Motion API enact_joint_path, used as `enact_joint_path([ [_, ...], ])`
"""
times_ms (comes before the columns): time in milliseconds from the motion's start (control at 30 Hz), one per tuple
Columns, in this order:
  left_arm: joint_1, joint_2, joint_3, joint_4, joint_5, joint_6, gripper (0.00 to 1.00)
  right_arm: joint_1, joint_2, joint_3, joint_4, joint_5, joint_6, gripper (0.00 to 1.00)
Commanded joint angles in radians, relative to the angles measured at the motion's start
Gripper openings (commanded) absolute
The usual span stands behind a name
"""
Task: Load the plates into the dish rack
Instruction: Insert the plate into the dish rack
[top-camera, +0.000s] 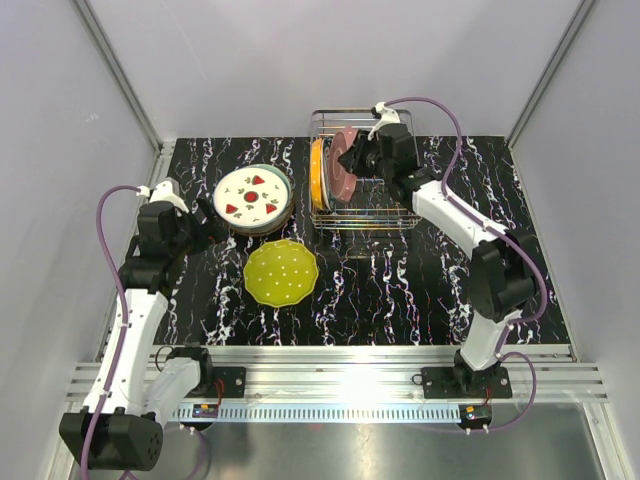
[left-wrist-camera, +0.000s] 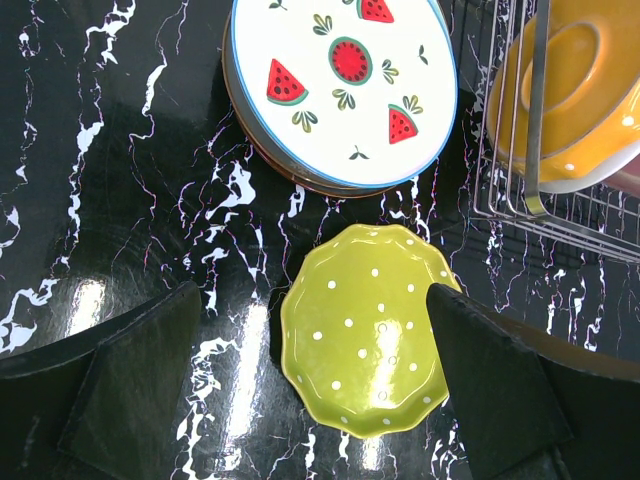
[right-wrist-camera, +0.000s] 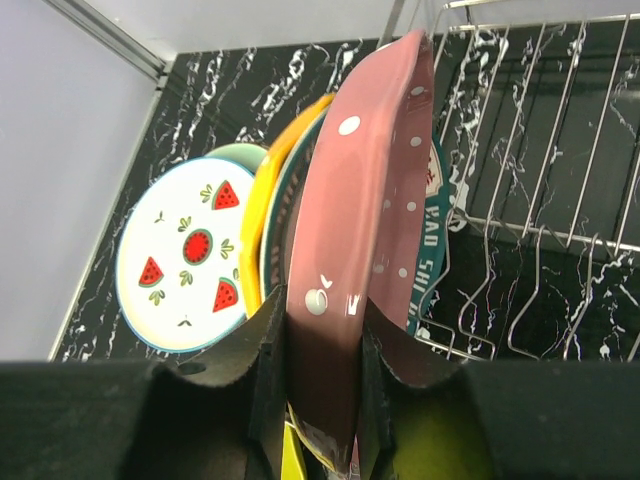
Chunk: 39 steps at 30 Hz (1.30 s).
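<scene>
The wire dish rack (top-camera: 385, 215) stands at the back, with an orange plate (top-camera: 318, 178) upright at its left end. My right gripper (top-camera: 354, 160) is shut on the rim of a pink dotted plate (top-camera: 346, 172), held on edge in the rack beside the orange one. In the right wrist view the fingers (right-wrist-camera: 268, 345) clamp the pink plate (right-wrist-camera: 365, 200), with a teal lettered plate (right-wrist-camera: 432, 240) just behind it. A white watermelon plate (top-camera: 253, 195) tops a stack left of the rack. A yellow-green scalloped plate (top-camera: 281, 272) lies flat in front. My left gripper (top-camera: 207, 232) hovers open, left of the watermelon plate stack.
The table is black marble-patterned with grey walls on three sides. The rack's right half (right-wrist-camera: 560, 150) shows only bare wire dividers. An aluminium rail (top-camera: 340, 365) with both arm bases runs along the near edge.
</scene>
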Motion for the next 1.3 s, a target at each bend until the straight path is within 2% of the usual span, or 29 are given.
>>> enact_joint_path([
  [0, 0.003, -0.015, -0.015, 0.037, 0.009, 0.016, 0.99, 0.006, -0.019, 0.021, 0.172, 0.006, 0.017, 0.0],
  [267, 0.003, -0.009, -0.016, 0.038, 0.022, 0.013, 0.99, 0.005, 0.009, 0.051, 0.111, 0.036, 0.004, 0.0],
  [367, 0.003, -0.006, -0.016, 0.041, 0.023, 0.015, 0.99, 0.014, 0.024, 0.064, 0.087, 0.048, -0.002, 0.03],
  [533, 0.002, 0.002, -0.019, 0.045, 0.049, 0.013, 0.99, 0.023, 0.093, 0.134, 0.027, 0.045, -0.003, 0.19],
  [600, 0.002, 0.002, -0.018, 0.046, 0.052, 0.013, 0.99, 0.027, 0.108, 0.154, 0.014, 0.042, -0.003, 0.22],
  [700, 0.003, 0.003, -0.022, 0.048, 0.057, 0.015, 0.99, 0.032, 0.13, 0.174, 0.011, 0.039, -0.005, 0.33],
  [733, 0.002, 0.005, -0.024, 0.049, 0.057, 0.016, 0.99, 0.032, 0.136, 0.18, -0.021, 0.034, -0.005, 0.41],
  [867, 0.003, 0.019, -0.022, 0.048, 0.08, 0.016, 0.99, 0.037, 0.148, 0.209, -0.042, 0.025, -0.011, 0.53],
  [1000, 0.003, 0.028, -0.018, 0.041, 0.086, 0.021, 0.99, 0.041, 0.14, 0.216, -0.049, 0.014, -0.013, 0.57],
  [1267, 0.003, 0.025, -0.016, 0.038, 0.075, 0.021, 0.99, 0.041, 0.085, 0.199, -0.075, 0.023, -0.028, 0.58],
])
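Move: The right gripper holds the pink plate by its upper rim, over the rack. The slot for the plate has its middle about 14 cm below that hand, 3 cm back and 2 cm to its left. The blue-rimmed plate stands 3 cm left of the slot and the orange plate 5 cm left of it. The watermelon plate lies some 23 cm left of the hand, 6 cm back. From the left gripper, the slot is roughly 10 cm ahead and 27 cm to the right. Lower the right gripper about 6 cm, easing slightly forward near the bottom and tipping the fingers down a little, to bring the pink plate down into the rack beside the blue-rimmed one. There open the fingers to let go of the rim, then lift some 4 cm while drifting left and levelling the wrist again. ##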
